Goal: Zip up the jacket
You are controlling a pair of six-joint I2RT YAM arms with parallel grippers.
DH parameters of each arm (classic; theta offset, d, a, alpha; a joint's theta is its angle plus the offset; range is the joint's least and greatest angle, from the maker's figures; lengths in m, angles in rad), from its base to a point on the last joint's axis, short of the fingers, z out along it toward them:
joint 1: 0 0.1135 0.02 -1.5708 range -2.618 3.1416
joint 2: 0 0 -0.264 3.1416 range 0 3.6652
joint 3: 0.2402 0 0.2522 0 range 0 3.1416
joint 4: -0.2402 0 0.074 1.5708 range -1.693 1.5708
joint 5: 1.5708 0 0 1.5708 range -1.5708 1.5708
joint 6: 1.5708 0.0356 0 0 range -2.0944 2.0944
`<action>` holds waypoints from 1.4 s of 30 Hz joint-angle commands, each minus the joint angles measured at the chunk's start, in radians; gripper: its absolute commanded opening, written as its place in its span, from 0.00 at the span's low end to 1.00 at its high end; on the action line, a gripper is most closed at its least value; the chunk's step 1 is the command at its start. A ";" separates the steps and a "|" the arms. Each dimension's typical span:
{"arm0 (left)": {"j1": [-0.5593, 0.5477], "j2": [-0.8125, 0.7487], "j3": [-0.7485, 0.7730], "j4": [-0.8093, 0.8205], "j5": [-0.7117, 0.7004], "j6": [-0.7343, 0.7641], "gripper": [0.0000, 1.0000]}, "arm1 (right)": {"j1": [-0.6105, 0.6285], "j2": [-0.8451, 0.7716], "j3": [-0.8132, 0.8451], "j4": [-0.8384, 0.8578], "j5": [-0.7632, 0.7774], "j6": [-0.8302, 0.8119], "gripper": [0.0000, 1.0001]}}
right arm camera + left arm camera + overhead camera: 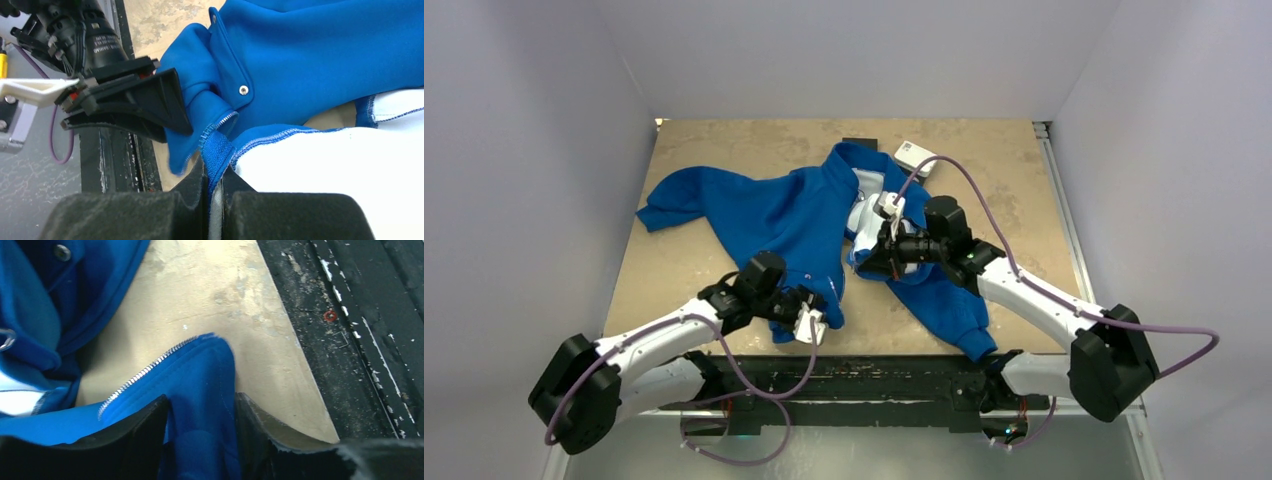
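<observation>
The blue jacket (774,210) lies spread on the tan table (724,140), its front open and white lining (864,215) showing. My left gripper (827,312) is at the jacket's near bottom corner. In the left wrist view its jaws (200,405) stand apart with the blue hem (205,375) lying between them, and the silvery zipper teeth (145,371) run along the hem's left edge. My right gripper (871,260) is shut (214,172) on the other front edge (217,147), blue with white lining (325,165). The left gripper's fingers (165,107) sit just left of it.
A small white box (914,155) and a dark block (861,143) lie at the far edge behind the collar. The black rail (854,375) (360,340) runs along the table's near edge, close to the left gripper. A purple cable (984,200) loops over the right arm.
</observation>
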 commanded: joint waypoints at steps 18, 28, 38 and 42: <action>-0.092 -0.181 -0.137 0.258 0.113 -0.041 0.59 | -0.056 -0.007 -0.042 0.074 -0.012 0.033 0.00; -0.183 0.053 -0.103 0.428 -0.041 -0.209 0.67 | -0.073 -0.027 -0.038 0.067 -0.016 0.037 0.00; -0.209 -0.114 -0.229 0.537 -0.155 -0.143 0.73 | -0.079 -0.025 -0.043 0.088 -0.036 0.040 0.00; -0.215 -0.134 -0.257 0.527 -0.161 -0.019 0.77 | -0.080 -0.014 -0.034 0.086 -0.041 0.036 0.00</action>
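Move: The left hand stands partly open over the jacket's loose front. The bare bottom corner with the zipper teeth lies about 5 cm to its right, 2 cm back and 3 cm below. A pocket snap is some 5 cm ahead and 1 cm left, on the cloth below; the other zipper end, pinched by the right hand, is about 8 cm ahead, 8 cm right and higher. From the right hand that bare corner is roughly 10 cm back, 3 cm left and well below. Rightward and slightly back over the loose hem, about 4 cm in all, the left hand bobs: it dips some 2 cm, rises about 5, dips again and lifts once more, fingers spreading wide astride the zipper corner and tipping up 10-15 degrees. The right hand keeps its shut pinch on the other zipper end, sinking and coming back up as it eases about 2 cm forward and right. ##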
